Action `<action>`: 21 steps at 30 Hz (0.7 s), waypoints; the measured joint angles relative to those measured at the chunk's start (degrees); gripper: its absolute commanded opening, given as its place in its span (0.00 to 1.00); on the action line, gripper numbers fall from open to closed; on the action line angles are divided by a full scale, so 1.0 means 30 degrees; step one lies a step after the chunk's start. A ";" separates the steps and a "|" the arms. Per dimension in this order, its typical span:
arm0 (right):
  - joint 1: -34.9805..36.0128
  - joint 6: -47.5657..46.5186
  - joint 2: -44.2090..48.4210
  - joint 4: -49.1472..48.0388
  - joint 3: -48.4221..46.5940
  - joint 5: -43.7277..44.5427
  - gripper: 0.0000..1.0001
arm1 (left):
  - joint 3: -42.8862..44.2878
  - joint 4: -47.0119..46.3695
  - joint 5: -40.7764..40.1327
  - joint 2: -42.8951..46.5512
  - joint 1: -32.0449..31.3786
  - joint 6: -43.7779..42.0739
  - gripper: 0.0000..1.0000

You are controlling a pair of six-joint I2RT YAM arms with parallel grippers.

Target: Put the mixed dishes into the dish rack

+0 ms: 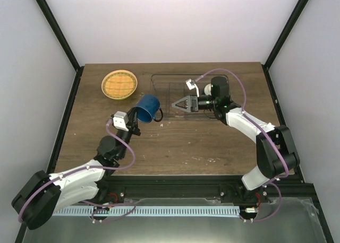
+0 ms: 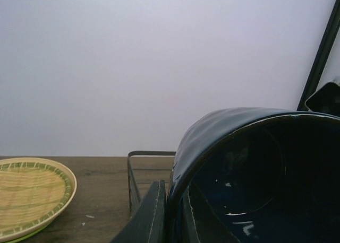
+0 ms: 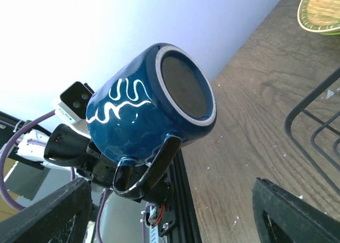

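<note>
My left gripper [image 1: 137, 115] is shut on the rim of the dark blue handled mug [image 1: 148, 107] and holds it tilted above the table, just left of the dish rack [image 1: 159, 89]. In the left wrist view one finger [image 2: 151, 216] lies outside the mug [image 2: 255, 174] and the other inside it. My right gripper [image 1: 176, 105] is open and empty over the rack, facing the mug [image 3: 149, 110]; its fingers [image 3: 48, 216] frame the view. The yellow-orange grid plate [image 1: 119, 84] lies at the back left, with a yellow-green rim [image 2: 26, 235] under it. I cannot make out the small blue-and-white cup.
The rack's thin wire [image 2: 132, 174] stands just beyond the mug, and its corner [image 3: 313, 126] lies right of the mug in the right wrist view. The plate [image 3: 321, 9] sits near the back wall. Black frame posts [image 1: 53, 31] flank the table.
</note>
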State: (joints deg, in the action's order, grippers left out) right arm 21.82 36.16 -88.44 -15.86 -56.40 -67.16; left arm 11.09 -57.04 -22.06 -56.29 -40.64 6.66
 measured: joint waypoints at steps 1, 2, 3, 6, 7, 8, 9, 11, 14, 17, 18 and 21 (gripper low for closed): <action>0.0000 0.0197 -0.0051 -0.0168 0.0015 -0.0160 0.83 | -0.0087 -0.0240 0.0095 0.0000 0.0000 -0.0095 0.00; 0.0000 0.0335 -0.0109 -0.0342 0.0073 -0.0313 0.83 | -0.0102 -0.0444 0.0160 -0.0022 0.0000 -0.0175 0.00; 0.0000 0.0452 -0.0160 -0.0459 0.0087 -0.0430 0.82 | -0.0102 -0.0809 0.0248 -0.0117 0.0000 -0.0248 0.00; 0.0080 0.0699 -0.0372 -0.0729 0.0095 -0.0685 0.79 | -0.0095 -0.2011 0.0503 -0.0750 0.0000 -0.0313 0.00; 0.0146 0.0743 -0.0444 -0.0816 0.0095 -0.0729 0.76 | -0.0080 -0.2521 0.0648 -0.1188 0.0000 -0.0321 0.00; 0.0204 0.0787 -0.0546 -0.0925 0.0095 -0.0772 0.73 | -0.0029 -0.2878 0.0787 -0.1639 0.0000 -0.0313 0.00; 0.0277 0.0809 -0.0627 -0.0991 0.0095 -0.0780 0.68 | 0.0036 -0.3213 0.0954 -0.2142 0.0000 -0.0306 0.00; 0.0364 0.0882 -0.0801 -0.1137 0.0095 -0.0794 0.61 | 0.0204 -0.3774 0.1224 -0.3140 0.0000 -0.0262 0.00; 0.0546 0.1217 -0.1013 -0.1421 0.0109 -0.0816 0.62 | 0.0437 -0.4539 0.1537 -0.4408 -0.0007 -0.0204 0.00; 0.0831 0.1348 -0.1093 -0.1741 0.0109 -0.0889 0.62 | 0.0801 -0.5253 0.1603 -0.5603 -0.0058 -0.0153 0.00; 0.0976 0.1406 -0.1122 -0.1843 0.0109 -0.0933 0.62 | 0.0918 -0.5544 0.1574 -0.5967 -0.0087 -0.0153 0.00; 0.1035 0.1450 -0.1268 -0.2040 0.0109 -0.0903 0.61 | 0.1078 -0.6142 0.1457 -0.6521 -0.0095 -0.0175 0.00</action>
State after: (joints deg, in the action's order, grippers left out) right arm 24.93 40.51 -92.25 -21.98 -56.07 -69.87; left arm 14.33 -75.46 -17.69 -75.85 -40.93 6.13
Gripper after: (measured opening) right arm 0.616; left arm 0.062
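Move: My left hand holds the blue mug by its rim, its base and handle turned towards my open right fingers, which wait about 15 cm to the right and 2 cm ahead. From my right hand, the mug's middle is some 11 cm left, 1 cm back and 1 cm up. The dish rack's middle is about 13 cm ahead, 6 cm right and 20 cm below my right hand; the woven basket lies 19 cm ahead, 10 cm left and 22 cm below my left. I bring the mug across to my other hand: after a 1 cm lift, my left hand swings about 3.5 cm right and 2 cm forward, sinking slightly, grip kept on the rim. My right hand comes to meet it, easing some 2 cm left and a little back and down, its fingers narrowing by about a quarter but staying open around the approaching handle. ##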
